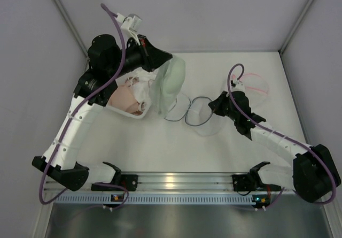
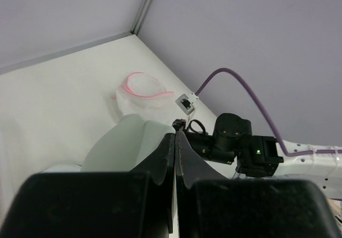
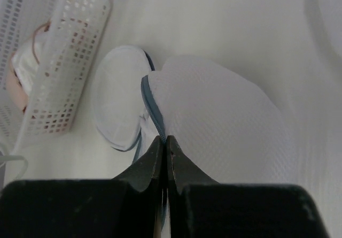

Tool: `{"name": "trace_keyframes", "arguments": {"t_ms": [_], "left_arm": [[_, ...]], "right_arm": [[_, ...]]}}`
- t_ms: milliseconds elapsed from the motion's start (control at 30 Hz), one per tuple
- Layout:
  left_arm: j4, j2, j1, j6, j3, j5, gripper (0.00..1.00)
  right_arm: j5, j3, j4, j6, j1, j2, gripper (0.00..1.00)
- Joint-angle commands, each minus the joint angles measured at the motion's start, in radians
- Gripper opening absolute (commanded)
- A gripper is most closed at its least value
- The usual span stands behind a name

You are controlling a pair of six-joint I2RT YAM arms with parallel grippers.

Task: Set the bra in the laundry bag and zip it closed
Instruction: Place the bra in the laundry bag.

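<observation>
A pale green bra (image 1: pixel 172 79) hangs from my left gripper (image 1: pixel 169 60), which is shut on its upper edge, above the right end of the basket. In the left wrist view the bra (image 2: pixel 122 141) shows just left of the closed left gripper (image 2: pixel 175 136). The laundry bag (image 1: pixel 199 113), translucent white mesh with a grey-blue zipper rim, lies on the table right of the bra. My right gripper (image 1: pixel 211 105) is shut on that rim. In the right wrist view the right gripper (image 3: pixel 166 140) pinches the blue zipper edge of the laundry bag (image 3: pixel 214 115).
A white perforated basket (image 1: pixel 128 114) with pink and white garments stands under the left arm; it shows as the basket (image 3: pixel 59 45) at the left of the right wrist view. A second mesh bag with a pink rim (image 1: pixel 255 83) lies at the back right.
</observation>
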Motion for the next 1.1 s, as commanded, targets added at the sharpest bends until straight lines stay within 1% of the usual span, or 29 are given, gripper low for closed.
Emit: {"name": "trace_keyframes", "arguments": {"t_ms": [0, 67, 233, 367, 400, 500, 600, 733, 767, 933, 1067], "left_arm": [[0.089, 0.031, 0.001, -0.058, 0.003, 0.069, 0.0], [0.124, 0.046, -0.001, -0.078, -0.018, 0.109, 0.0], [0.197, 0.076, -0.013, -0.112, -0.061, 0.138, 0.0], [0.252, 0.108, -0.025, -0.121, -0.077, 0.152, 0.0], [0.29, 0.111, -0.028, -0.131, -0.081, 0.162, 0.0], [0.336, 0.134, -0.038, -0.159, -0.094, 0.188, 0.0], [0.387, 0.16, -0.061, -0.176, -0.103, 0.204, 0.0], [0.395, 0.191, -0.085, -0.19, -0.098, 0.213, 0.0], [0.423, 0.191, -0.09, -0.187, -0.1, 0.215, 0.0], [0.447, 0.179, -0.119, -0.188, -0.112, 0.218, 0.0], [0.487, 0.195, -0.153, -0.196, -0.13, 0.218, 0.0]], "right_arm": [[0.043, -0.048, 0.154, 0.071, 0.009, 0.018, 0.0], [0.052, -0.055, 0.168, 0.068, 0.007, 0.027, 0.0], [0.072, -0.025, 0.106, 0.019, 0.007, 0.018, 0.0], [0.114, -0.005, 0.027, -0.007, 0.007, -0.026, 0.0], [0.118, -0.003, 0.016, -0.019, 0.007, -0.036, 0.0], [0.132, 0.001, -0.012, -0.033, 0.006, -0.06, 0.0], [0.135, -0.002, -0.015, -0.04, 0.007, -0.067, 0.0], [0.143, -0.011, -0.012, -0.036, 0.007, -0.066, 0.0], [0.149, -0.014, -0.01, -0.038, 0.007, -0.071, 0.0], [0.181, -0.016, -0.017, -0.047, 0.006, -0.094, 0.0], [0.178, -0.008, -0.027, -0.049, 0.001, -0.122, 0.0]]}}
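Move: The left gripper, gripping the top of the mint bra, is high up: the laundry bag's blue-rimmed mouth lies some 15 cm to its right, about level fore and aft, and roughly 35 cm below. The bag's round lid is about 4 cm right, 5 cm ahead; the basket about 20 cm left, 15 cm ahead. From the right gripper, pinching the rim, the mouth's middle is about 7 cm left, 3 cm back and slightly below. Carry the hanging bra with the left gripper about 10 cm to the right and some 5 cm down towards the bag's mouth, swinging the fingers roughly 20 degrees clockwise and keeping them shut. Meanwhile keep the right gripper pinched on the blue rim, dipping it briefly, then bringing it most of the way back up while easing it a little to the right. ##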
